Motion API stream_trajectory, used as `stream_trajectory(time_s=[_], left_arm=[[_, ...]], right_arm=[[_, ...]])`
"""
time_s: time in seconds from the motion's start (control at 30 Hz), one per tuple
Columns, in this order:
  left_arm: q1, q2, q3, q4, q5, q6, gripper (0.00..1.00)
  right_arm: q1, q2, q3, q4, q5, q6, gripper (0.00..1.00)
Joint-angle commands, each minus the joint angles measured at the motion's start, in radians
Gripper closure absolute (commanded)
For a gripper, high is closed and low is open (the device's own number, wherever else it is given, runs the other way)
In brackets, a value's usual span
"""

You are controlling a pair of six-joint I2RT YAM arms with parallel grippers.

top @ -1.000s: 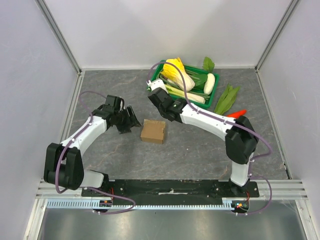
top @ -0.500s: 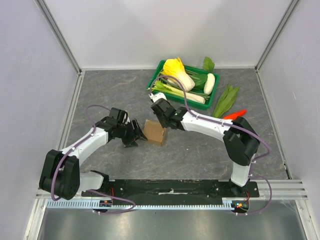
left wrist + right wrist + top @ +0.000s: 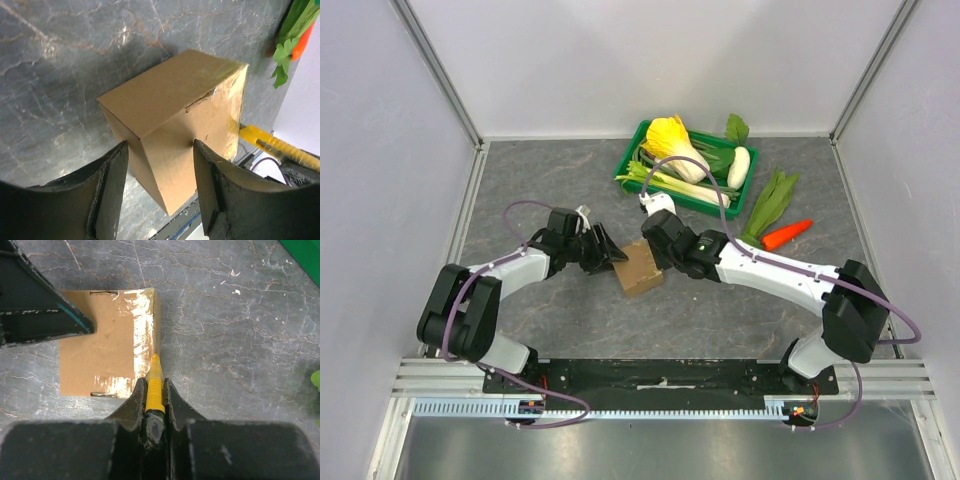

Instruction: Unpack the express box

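Note:
The express box [image 3: 640, 272], small brown cardboard, lies turned at an angle on the grey table between both arms. My left gripper [image 3: 612, 252] is at its left corner. In the left wrist view the box [image 3: 175, 115] has its near corner between the spread fingers [image 3: 112, 185], and I cannot tell whether they touch it. My right gripper [image 3: 152, 385] is shut on a yellow utility knife [image 3: 154, 385]. The knife's tip rests at the taped right edge of the box [image 3: 97, 347]. The knife [image 3: 275, 145] also shows behind the box in the left wrist view.
A green crate [image 3: 638, 135] of vegetables stands at the back, just behind the right arm. Loose green leaves [image 3: 772, 197] and a carrot [image 3: 787, 233] lie to its right. White walls close in the table on three sides.
Both arms have closed in on the box. The right gripper brought the knife down from near the crate to the box's edge. The box has turned and slid slightly. The left fingers have narrowed a little.

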State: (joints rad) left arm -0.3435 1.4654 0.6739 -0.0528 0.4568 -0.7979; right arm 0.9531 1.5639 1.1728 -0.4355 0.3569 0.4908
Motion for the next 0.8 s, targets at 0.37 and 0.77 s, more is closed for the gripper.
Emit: stream_trajectory(time_s=[0.37, 0.77], left_arm=[[-0.003, -0.109, -0.033, -0.004, 0.008, 0.005, 0.36], [-0.003, -0.106, -0.096, 0.018, 0.008, 0.019, 0.66]], right_arm=[[0.024, 0.021, 0.013, 0.018, 0.154, 0.117, 1.0], [0.024, 0.076, 0.051, 0.021, 0.148, 0.109, 1.0]])
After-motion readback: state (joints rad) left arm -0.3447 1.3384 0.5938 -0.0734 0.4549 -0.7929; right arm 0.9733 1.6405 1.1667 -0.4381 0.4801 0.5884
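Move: Straddling the box's left edge, the left hand's fingers have the box's middle about 4 cm to their right, 2 cm back and 3 cm below. The right hand holds the yellow knife; from it the box's middle lies some 5 cm left, roughly level fore and aft, and 10 cm below. The green vegetable tray is about 21 cm ahead of the right hand and 6 cm to its right, the leafy greens some 12 cm ahead and 24 cm right. Sinking about 3 cm net after a slight rise, the right hand takes the knife tip down just outside the box's taped right edge, turning some 5 degrees clockwise with its grip kept. The left hand edges forward, then draws back about 3 cm along the box's left edge and slightly left, lifting 2 cm, starting down again and closing partway late on. ##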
